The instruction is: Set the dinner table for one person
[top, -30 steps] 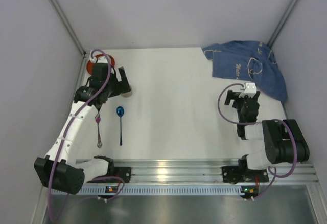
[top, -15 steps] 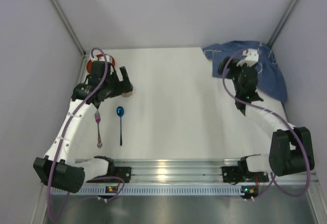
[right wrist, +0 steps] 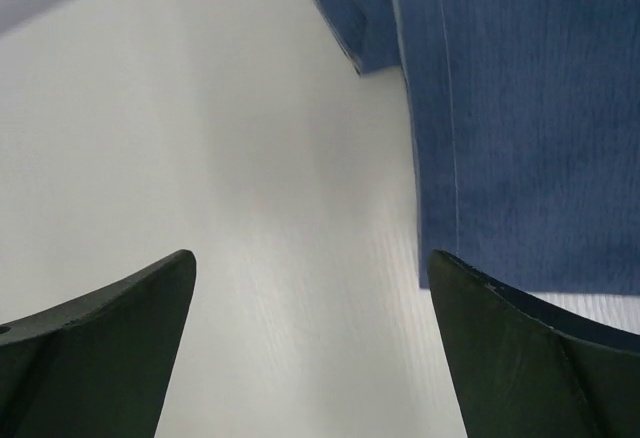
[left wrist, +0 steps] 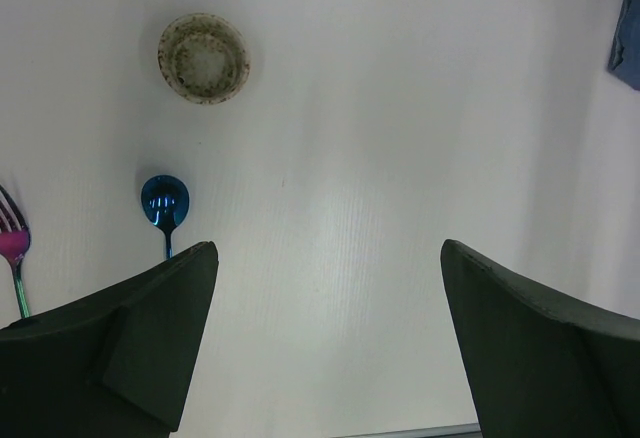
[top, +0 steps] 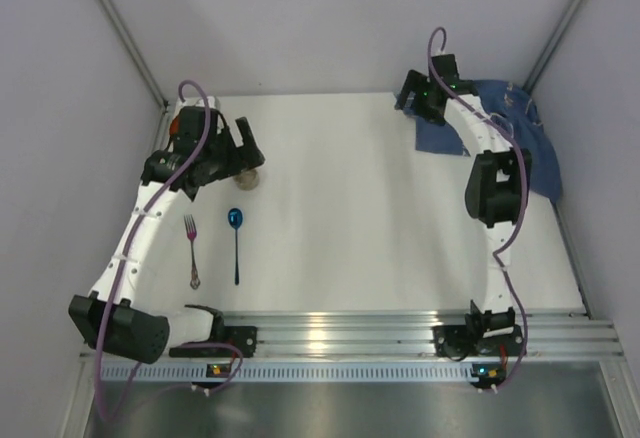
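Observation:
The white dinner table point(top: 350, 208) holds a blue spoon point(top: 236, 243) and a pink-purple fork point(top: 192, 253), lying side by side at the near left. A small round speckled dish point(top: 253, 179) sits just beyond the spoon. My left gripper point(top: 248, 155) is open and empty, above the table beside the dish. In the left wrist view the dish point(left wrist: 203, 58), spoon point(left wrist: 164, 201) and fork point(left wrist: 12, 236) lie ahead of the open gripper point(left wrist: 330, 258). My right gripper point(top: 411, 98) is open and empty at the far edge, by the left edge of the blue cloth point(top: 500, 133).
The right wrist view shows the open gripper point(right wrist: 310, 258) over bare table point(right wrist: 250, 158), with the blue cloth point(right wrist: 520, 108) at the right. Grey walls enclose the table on three sides. A ribbed metal rail point(top: 340, 333) runs along the near edge.
My right arm has swung from the right side out to the far edge, by the cloth's left side. My left gripper has shifted slightly, and the small dish still shows only partly from above.

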### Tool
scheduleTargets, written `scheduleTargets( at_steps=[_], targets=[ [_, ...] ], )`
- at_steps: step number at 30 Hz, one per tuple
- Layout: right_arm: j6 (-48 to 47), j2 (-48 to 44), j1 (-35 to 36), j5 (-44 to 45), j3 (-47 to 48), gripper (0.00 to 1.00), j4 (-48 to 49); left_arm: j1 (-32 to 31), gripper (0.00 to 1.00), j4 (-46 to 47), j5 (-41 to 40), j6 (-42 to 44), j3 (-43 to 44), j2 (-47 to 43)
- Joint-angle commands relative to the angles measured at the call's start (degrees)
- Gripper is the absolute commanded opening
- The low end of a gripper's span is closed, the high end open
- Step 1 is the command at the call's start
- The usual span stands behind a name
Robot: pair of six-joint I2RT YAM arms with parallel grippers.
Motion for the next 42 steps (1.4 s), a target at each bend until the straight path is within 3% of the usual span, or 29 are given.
scheduleTargets(
  at_steps=[1, 17, 20, 26, 27, 29, 32, 42],
  targets=[
    [2.7, 1.0, -0.7, 0.0, 4.4, 1.0, -13.4, 0.1, 0.99, 0.4, -0.9, -1.7, -1.8, -4.9],
    [3.0, 11.4, -1.5, 2.9, 5.7, 0.96, -16.0, 0.1, 0.98, 0.5, -2.4, -4.0, -6.2, -5.1],
    [3.3, 12.8, -2.1, 2.8, 6.8, 0.88, -15.9, 0.1, 0.97, 0.6, -2.5, -4.3, -6.3, -4.6],
    [3.5, 15.5, -2.3, 2.1, 8.8, 0.54, -16.2, 0.1, 0.97, 1.2, -2.3, -4.4, -6.4, -3.3],
    [3.4, 15.7, -2.3, 2.1, 8.8, 0.43, -16.3, 0.1, 0.97, 1.3, -2.3, -4.4, -6.4, -2.8],
    [3.2, 16.1, -2.3, 2.0, 8.8, 0.33, -16.7, 0.1, 0.96, 1.7, -2.1, -4.5, -6.4, -2.5],
    [2.8, 16.4, -2.3, 1.4, 8.6, 0.02, -17.4, 0.1, 0.96, 2.0, -1.6, -4.6, -6.5, -2.3],
    [2.7, 6.4, -0.1, -1.9, 0.9, 0.0, -18.0, 0.1, 0.96, 2.1, -0.6, -3.4, -8.5, -6.0]
  ],
)
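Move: The near left corner of the blue cloth lies about 13 cm below the right hand, some 3 cm back and 3 cm to its right. The cloth's loose far flap is roughly 12 cm straight ahead of this hand, and the middle of the cloth is about 2 cm ahead and 23 cm to its right, both down on the table. From the left hand the same corner is some 23 cm ahead, 43 cm to the right and 23 cm down. Dropping quickly at first, then more slowly, the open right hand goes down about 13 cm onto the cloth's near left corner, drawing back and to its right a few centimetres as the fingers tip some 20 degrees further down. Its fingers shut and pinch the corner, then it starts to ease back. The left hand, still open, rises slightly, then sinks, drawing back a little, touching nothing. ##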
